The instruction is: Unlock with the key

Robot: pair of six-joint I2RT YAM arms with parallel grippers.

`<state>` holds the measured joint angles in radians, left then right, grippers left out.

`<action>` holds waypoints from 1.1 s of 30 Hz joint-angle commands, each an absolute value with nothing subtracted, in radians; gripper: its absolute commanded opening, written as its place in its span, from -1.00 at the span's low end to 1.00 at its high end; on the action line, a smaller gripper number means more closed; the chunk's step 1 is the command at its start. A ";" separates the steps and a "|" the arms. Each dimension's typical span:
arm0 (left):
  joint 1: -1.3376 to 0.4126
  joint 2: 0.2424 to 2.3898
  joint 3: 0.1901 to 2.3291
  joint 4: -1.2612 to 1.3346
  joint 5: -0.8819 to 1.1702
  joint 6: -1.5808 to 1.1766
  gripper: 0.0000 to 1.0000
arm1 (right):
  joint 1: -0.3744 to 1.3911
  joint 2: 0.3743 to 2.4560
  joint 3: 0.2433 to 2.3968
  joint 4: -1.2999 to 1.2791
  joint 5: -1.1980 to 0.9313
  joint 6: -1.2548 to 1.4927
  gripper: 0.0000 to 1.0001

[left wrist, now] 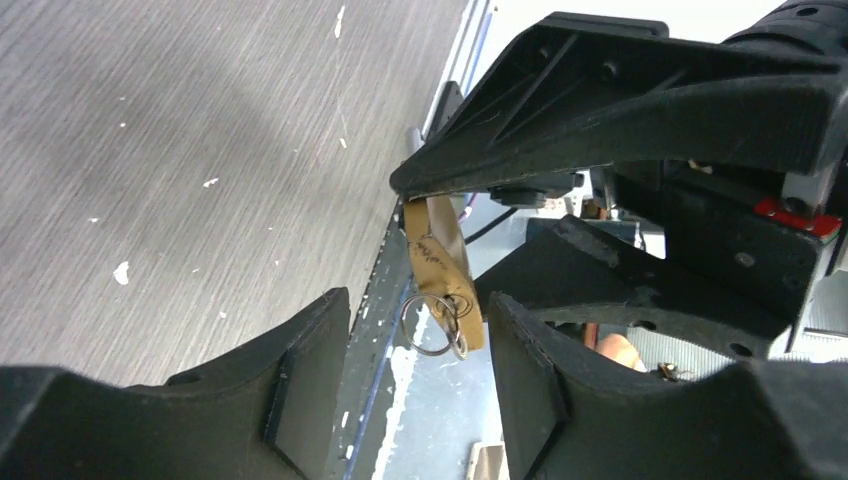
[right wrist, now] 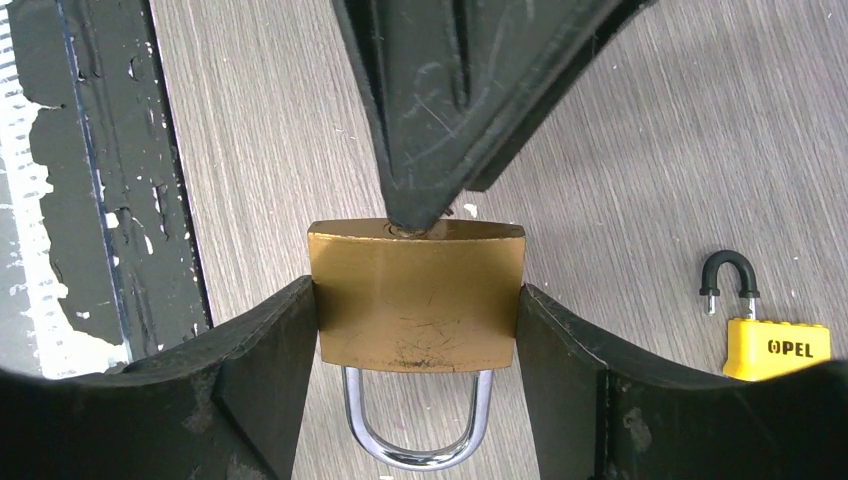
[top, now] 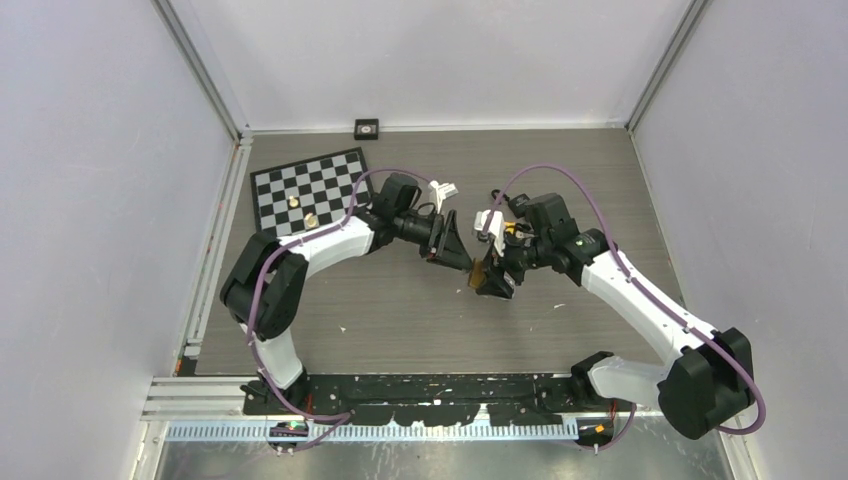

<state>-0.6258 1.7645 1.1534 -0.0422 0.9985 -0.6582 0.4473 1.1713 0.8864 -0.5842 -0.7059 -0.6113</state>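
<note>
A brass padlock (right wrist: 415,295) hangs above the table with my right gripper (right wrist: 415,330) shut on its two sides. Its steel shackle (right wrist: 418,420) points back toward the wrist. In the top view the padlock (top: 478,272) sits between the two arms' tips. The key (left wrist: 455,310) is stuck in the padlock's bottom face, and its wire ring (left wrist: 432,325) dangles from it. My left gripper (left wrist: 420,370) is open around the key, with a gap on either side and no finger touching it. From the right wrist, the left fingers (right wrist: 440,100) come down onto the keyhole end.
A yellow padlock (right wrist: 775,345) with a black shackle lies on the table to the right. A checkerboard mat (top: 305,190) at the back left carries two small brass pieces (top: 293,202). A small black square (top: 367,127) sits at the back wall. The black base rail (top: 420,385) runs along the near edge.
</note>
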 commanded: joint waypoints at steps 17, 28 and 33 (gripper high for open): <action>-0.728 1.827 1.264 -0.165 0.973 -0.749 -0.18 | 0.472 1.169 0.906 -0.501 -0.688 -0.603 -0.99; -0.729 1.877 1.275 -0.100 1.015 -0.769 -1.00 | 0.472 1.156 0.888 -0.473 -0.661 -0.577 -0.86; -0.697 1.862 1.270 -0.117 1.014 -0.693 -1.00 | 0.461 1.124 0.870 -0.462 -0.650 -0.566 0.10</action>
<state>-0.7181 1.8778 1.2461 -0.1406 0.9791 -0.7788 0.4694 1.1828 0.8570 -0.5598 -0.6182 -0.5949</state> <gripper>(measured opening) 0.265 0.717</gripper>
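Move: The key sits in the brass padlock that the right hand holds, its bow about 3 cm back, 3 cm to the right and 1 cm below the open left hand. From that hand the padlock body lies some 3 cm back, 6 cm right and 4 cm down, and the yellow lock 6 cm ahead, 10 cm right and 15 cm below. From the right hand the key is level front to back, roughly 3 cm left and 3 cm above. Left hand shifts about 4 cm right, back and down, closing on the key; right lowers the padlock 2 cm. ##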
